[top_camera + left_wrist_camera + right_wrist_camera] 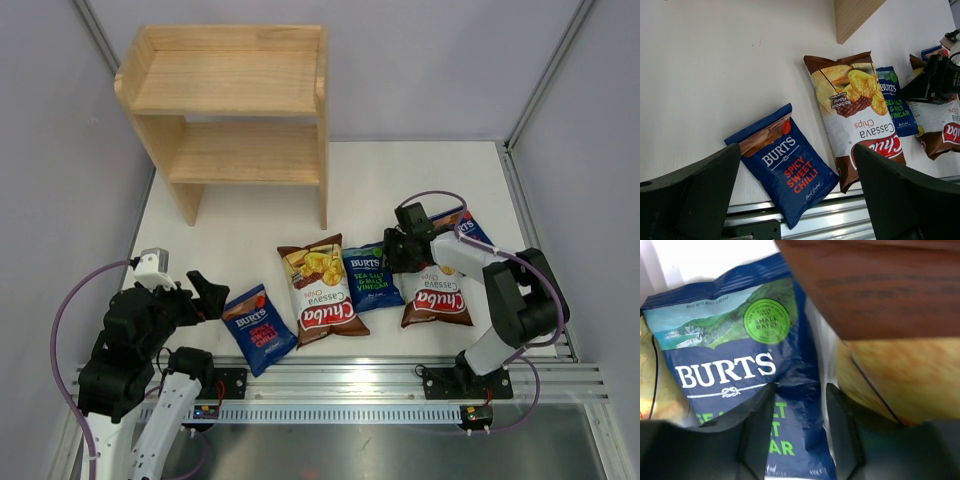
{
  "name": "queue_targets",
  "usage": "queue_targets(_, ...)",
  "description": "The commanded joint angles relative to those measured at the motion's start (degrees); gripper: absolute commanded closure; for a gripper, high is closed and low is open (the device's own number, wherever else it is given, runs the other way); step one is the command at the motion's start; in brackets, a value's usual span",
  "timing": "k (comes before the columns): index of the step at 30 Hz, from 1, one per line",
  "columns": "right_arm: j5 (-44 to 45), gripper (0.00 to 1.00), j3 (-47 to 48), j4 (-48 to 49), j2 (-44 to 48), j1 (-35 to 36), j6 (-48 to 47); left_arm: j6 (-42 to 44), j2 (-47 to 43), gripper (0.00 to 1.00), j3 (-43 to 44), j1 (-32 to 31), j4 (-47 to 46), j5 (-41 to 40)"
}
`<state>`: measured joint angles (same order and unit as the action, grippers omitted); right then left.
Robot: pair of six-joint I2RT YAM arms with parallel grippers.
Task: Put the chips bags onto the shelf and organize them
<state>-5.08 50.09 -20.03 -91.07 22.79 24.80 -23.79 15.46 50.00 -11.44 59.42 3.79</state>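
Note:
Several chips bags lie in a row on the white table in front of the wooden shelf (pixel 230 100). From the left they are a blue Burts Spicy Sweet Chilli bag (pixel 258 327) (pixel 787 170), a brown-and-cream Chuba bag (pixel 318 290) (pixel 860 115), a Burts Sea Salt & Vinegar bag (pixel 368 278) (pixel 725 340), and a second Chuba bag (pixel 437 295) (pixel 900 380). Another blue bag (pixel 474 228) shows partly behind the right arm. My right gripper (pixel 395 250) (pixel 800 410) is closing on the crumpled right edge of the Sea Salt & Vinegar bag. My left gripper (pixel 205 297) (pixel 797 200) hangs open above the chilli bag.
Both tiers of the shelf are bare in the top view. One shelf leg (pixel 855 15) stands just beyond the middle Chuba bag. A metal rail (pixel 400 385) runs along the table's near edge, and grey walls close in the left, right and back.

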Motion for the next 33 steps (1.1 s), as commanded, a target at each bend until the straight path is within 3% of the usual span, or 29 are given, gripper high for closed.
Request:
queue_targets(1,-2.5,0.51,1.1,4.6,-1.7,0.3,-0.5,1.3,0.9,0.01,-0.3,0.3,-2.8,2.0)
queue_targets(7,-3.4,0.75,-1.3,7.0,1.1,0.8,1.1,1.2,0.8,0.01,-0.3,0.3,-3.0,2.0)
queue_targets(8,-3.3,0.84,-1.8,7.2,2.5,0.8,1.6,1.2,0.9,0.01,-0.3,0.3,-3.1,2.1)
queue_targets(13,-2.2,1.0,-2.9,8.2,6.2,0.8,3.3,1.2,0.8,0.01,-0.3,0.2,-3.0,2.1)
queue_targets(19,-0.5,1.0,-3.0,7.0,12.9,0.9,4.7,0.8,0.5,0.01,0.0,0.2,-3.4,2.1)
queue_targets(23,1.1,1.0,-2.2,5.3,21.4,0.8,6.8,-2.9,1.2,0.01,-1.2,0.3,-8.0,9.1)
queue_targets(29,4.7,1.0,2.4,0.9,31.5,0.8,8.6,-13.5,6.8,0.01,-10.6,0.1,-27.5,22.5)
queue_targets(32,6.9,1.0,6.1,-1.5,35.2,0.7,9.4,-18.8,10.7,0.01,-14.0,-2.8,-42.0,25.9)
queue_targets(33,7.1,1.0,6.8,-1.7,36.2,0.8,10.0,-19.8,11.2,0.01,-15.4,-6.6,-48.8,25.0)
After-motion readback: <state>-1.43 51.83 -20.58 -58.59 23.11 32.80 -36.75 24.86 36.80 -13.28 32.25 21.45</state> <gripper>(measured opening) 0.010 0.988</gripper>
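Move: The sea salt & malt vinegar bag is right at the half-open right fingers, which stand over its right edge: its middle is about 4 cm to the left and 3 cm back, at about fingertip height. One cassava bag lies some 8 cm right and 3 cm back, the other roughly 14 cm left and 5 cm back. From the left hand the vinegar bag is about 13 cm ahead, 26 cm right and 21 cm below. The right hand edges about 1.5 cm left as its fingers close all the way, pinching the vinegar bag's right side, then rises almost straight up by about 20 cm with the bag in its grip, the fingers tipping up towards forward by some 30 degrees. Late in the lift the open, empty left hand starts off to the right and somewhat forward, about 8 cm and 5 cm, towards the left cassava bag, rolling its left side down. ##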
